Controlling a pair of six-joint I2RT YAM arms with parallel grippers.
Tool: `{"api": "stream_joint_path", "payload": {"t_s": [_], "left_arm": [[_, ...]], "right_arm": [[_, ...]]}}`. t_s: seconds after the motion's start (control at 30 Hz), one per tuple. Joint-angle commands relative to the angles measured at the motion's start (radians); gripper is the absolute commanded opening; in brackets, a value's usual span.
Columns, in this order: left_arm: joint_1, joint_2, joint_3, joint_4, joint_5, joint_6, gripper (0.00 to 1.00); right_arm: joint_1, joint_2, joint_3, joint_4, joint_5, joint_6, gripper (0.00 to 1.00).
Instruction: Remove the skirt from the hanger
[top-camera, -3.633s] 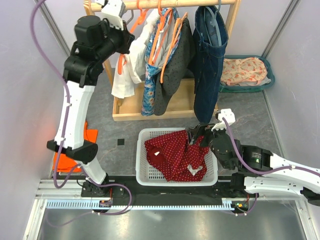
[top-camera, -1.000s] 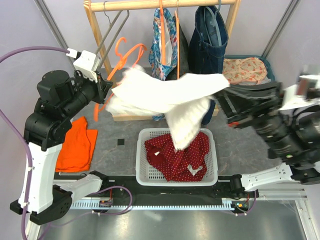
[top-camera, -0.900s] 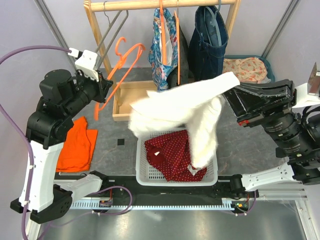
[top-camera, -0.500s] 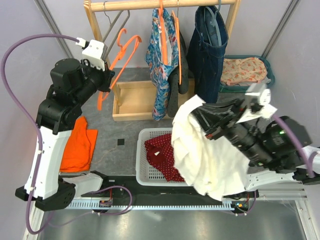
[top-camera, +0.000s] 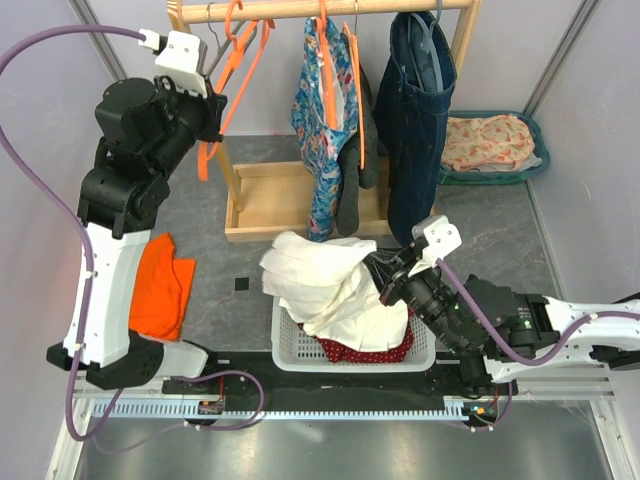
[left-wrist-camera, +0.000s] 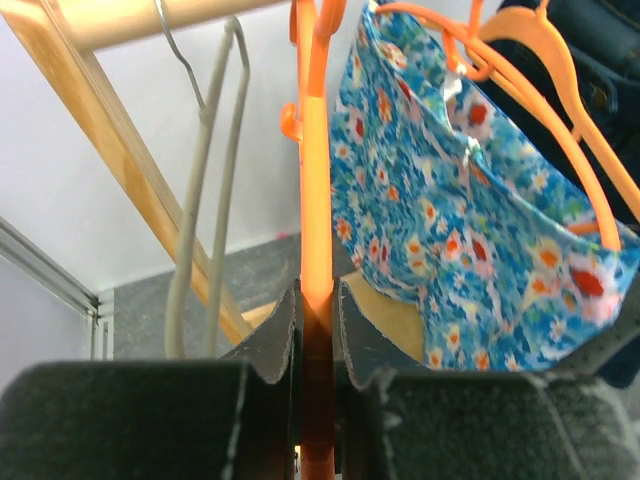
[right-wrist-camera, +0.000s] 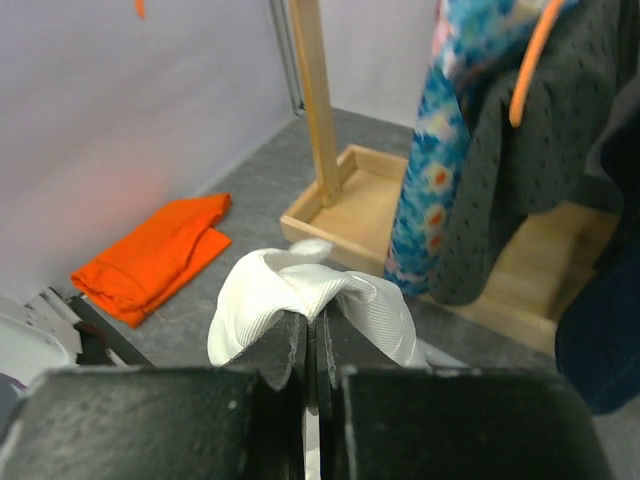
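The white skirt (top-camera: 325, 285) is bunched over the white basket (top-camera: 283, 345), off the hanger. My right gripper (top-camera: 385, 282) is shut on a fold of the skirt (right-wrist-camera: 285, 285); in the right wrist view that gripper (right-wrist-camera: 312, 330) pinches the fabric tightly. The orange hanger (top-camera: 222, 78) is bare, its hook up at the wooden rail (top-camera: 300, 10). My left gripper (top-camera: 212, 112) is shut on the hanger's arm (left-wrist-camera: 315, 200), seen in the left wrist view with the gripper (left-wrist-camera: 317, 320) clamped on the bar.
A red dotted garment (top-camera: 365, 350) lies in the basket under the skirt. A grey hanger (left-wrist-camera: 205, 170), a blue floral garment (top-camera: 318, 120) and dark jeans (top-camera: 415, 110) hang on the rail. Orange cloth (top-camera: 160, 285) lies on the floor at left. A teal tray (top-camera: 535, 150) sits back right.
The skirt came off the hanger. My right arm swung, bringing the skirt onto the basket. My left gripper kept the hanger up at the rail.
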Motion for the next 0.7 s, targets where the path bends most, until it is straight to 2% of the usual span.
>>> {"api": "stream_joint_path", "payload": {"t_s": [0.0, 0.17, 0.47, 0.67], "left_arm": [[0.004, 0.076, 0.086, 0.086, -0.050, 0.025, 0.02], [0.004, 0.155, 0.164, 0.092, -0.064, 0.003, 0.02], [0.013, 0.230, 0.218, 0.127, -0.128, 0.017, 0.02], [0.026, 0.253, 0.215, 0.136, -0.156, 0.017, 0.02]], "right_arm": [[0.006, -0.043, -0.103, 0.002, 0.100, 0.141, 0.00], [-0.020, 0.000, -0.201, -0.080, 0.128, 0.235, 0.00], [-0.200, 0.054, -0.417, -0.140, -0.076, 0.508, 0.00], [-0.206, 0.077, -0.498, -0.140, -0.124, 0.610, 0.00]]}}
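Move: The basket's middle lies almost below the right hand, about 2 cm ahead, 5 cm to its left and 37 cm down; the red polka-dot garment lies in it, about the same way off. For the left hand, the rod spot for the orange hanger's hook is about 8 cm ahead, 4 cm right and 22 cm up. From that hand the grey hanger is 8 cm ahead, 1 cm left and 12 cm up, the floral top 6 cm ahead and 20 cm right at its height. The white shirt, still pinched in the shut right fingers, is lowered some 24 cm into the basket, the hand easing about 3 cm forward, tipping down and swinging a little clockwise. Meanwhile the left hand keeps its grip on the bare orange hanger and carries it forward about 7 cm, slowing as it comes in under the rod beside the grey hanger and turning slightly counter-clockwise. ##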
